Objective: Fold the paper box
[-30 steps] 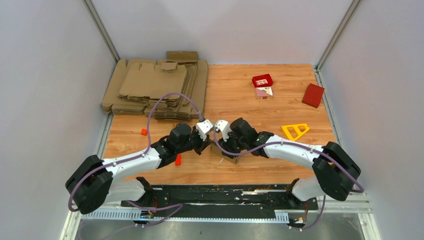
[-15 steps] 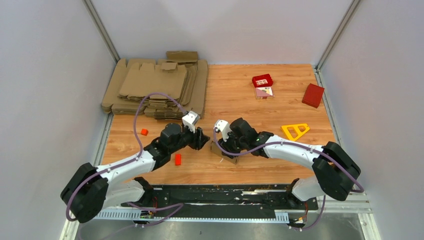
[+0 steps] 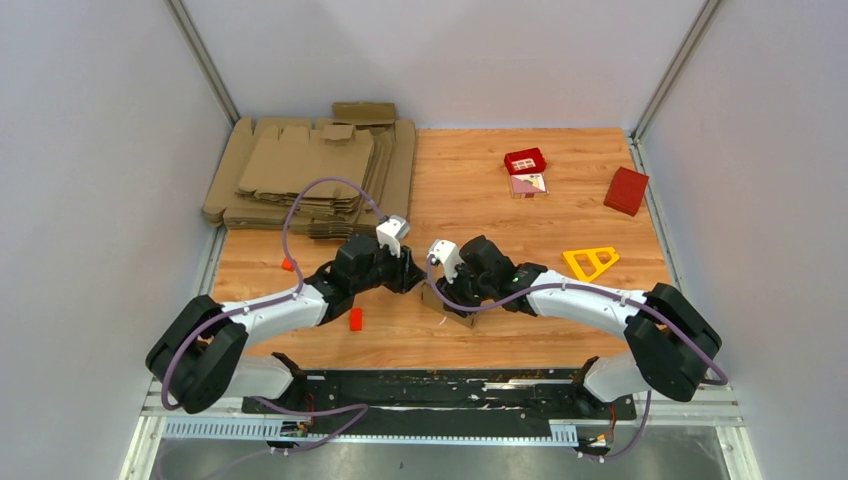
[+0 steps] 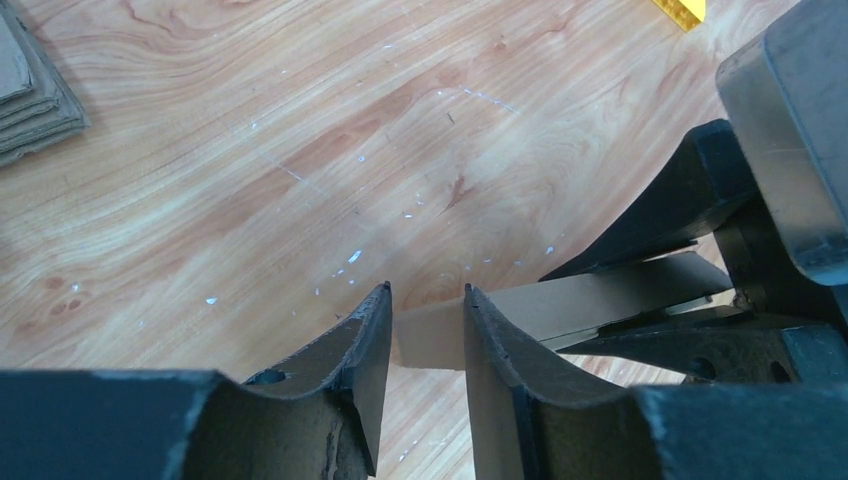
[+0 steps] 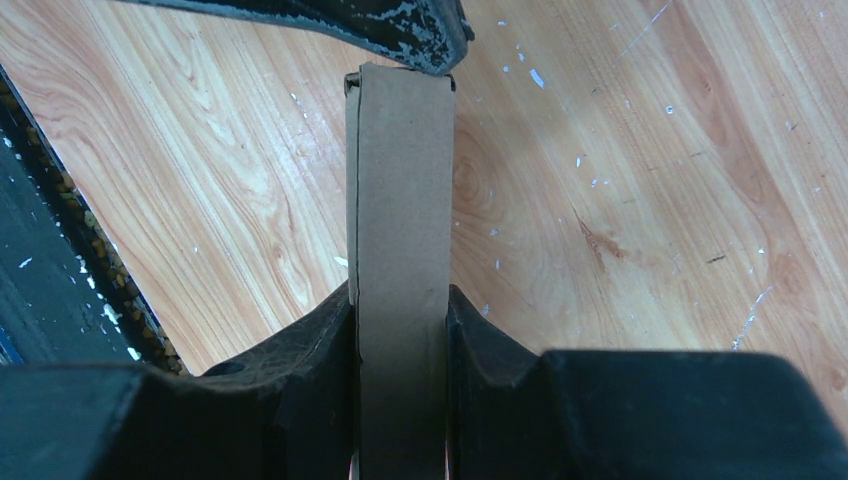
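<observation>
The paper box [image 3: 446,304] is a narrow folded brown cardboard piece held just above the table. My right gripper [image 3: 462,293] is shut on it: in the right wrist view the box [image 5: 400,200] sits squeezed between both fingers of the right gripper [image 5: 400,292] and runs away from the camera. My left gripper [image 3: 411,279] is at the box's far end, open. In the left wrist view the box's pale end [image 4: 430,335] shows in the gap of the left gripper [image 4: 427,290]. One left fingertip [image 5: 400,28] rests at that end of the box.
A pile of flat cardboard blanks [image 3: 310,175] lies at the back left. A red box [image 3: 626,190], a small red tray [image 3: 525,161] and a yellow triangle [image 3: 590,262] are on the right side. Two small red blocks [image 3: 355,319] [image 3: 287,264] lie by the left arm.
My left gripper opened and pulled back to the left, then returned to the box's end with its jaws partly open. The right gripper and the box have not moved.
</observation>
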You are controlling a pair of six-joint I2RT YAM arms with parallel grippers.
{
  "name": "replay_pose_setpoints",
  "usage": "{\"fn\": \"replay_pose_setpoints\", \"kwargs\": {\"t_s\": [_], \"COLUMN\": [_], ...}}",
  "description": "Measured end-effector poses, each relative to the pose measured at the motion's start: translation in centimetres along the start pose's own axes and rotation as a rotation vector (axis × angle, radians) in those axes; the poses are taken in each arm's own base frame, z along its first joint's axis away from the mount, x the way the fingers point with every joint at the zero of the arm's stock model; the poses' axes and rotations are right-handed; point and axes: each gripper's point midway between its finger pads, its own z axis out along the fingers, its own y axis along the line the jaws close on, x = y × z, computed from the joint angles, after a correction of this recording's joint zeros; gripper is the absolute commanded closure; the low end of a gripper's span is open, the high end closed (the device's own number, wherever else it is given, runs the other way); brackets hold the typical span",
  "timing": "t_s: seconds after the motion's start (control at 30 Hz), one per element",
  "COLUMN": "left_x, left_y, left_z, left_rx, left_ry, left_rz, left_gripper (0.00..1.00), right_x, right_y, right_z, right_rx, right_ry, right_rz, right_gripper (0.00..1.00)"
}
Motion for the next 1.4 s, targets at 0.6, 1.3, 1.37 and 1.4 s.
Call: {"fn": "replay_pose_setpoints", "kwargs": {"t_s": [0.6,1.3,1.37,1.4], "left_x": [-0.5,0.5,0.8,0.9], "left_y": [0.5,-1.6,-1.4,-1.3], "left_z": [-2.1,-0.4,-0.6,-0.7], "left_rx": [-0.033,0.124,0.122,0.121], "left_ry": [-0.054,-0.057,-0.072,-0.079], "left_rz": [0.023,-0.011,-0.007,-0.003], "left_gripper": [1.00,1.00,1.00,1.00], "right_x": [0.0,0.0,0.0,-0.1], "right_y": [0.0,0.1,0.1,0.2], "right_z": [0.0,0.1,0.1,0.1], "right_rx": [0.000,-0.006,-0.009,-0.010], "right_ry": [0.000,-0.001,-0.001,-0.003], "right_rz": [0.000,-0.001,-0.003,-0.006], "right_gripper": [0.79,0.79,0.79,0.79]}}
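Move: The paper box stands on its narrow side in the right hand's grip, its middle about 5 cm back, 5 cm right and 6 cm below the left hand, its far-left end just 1 cm back and 2 cm below. From the right hand, the box's middle is about level and that end is 5 cm ahead, 6 cm left and 3 cm above. The red block is about 8 cm back, 12 cm left and 9 cm below the left hand. The box's far-left end is worked by the left hand, whose half-open fingers first dip about 2 cm, shifting left and slightly back. They then close fully while the hand lifts some 6 cm and swings right over the end, before dropping about 4.5 cm and easing back so the shut fingertips press down on the upper narrow face. The right hand stays put, keeping its pinch on the box. ##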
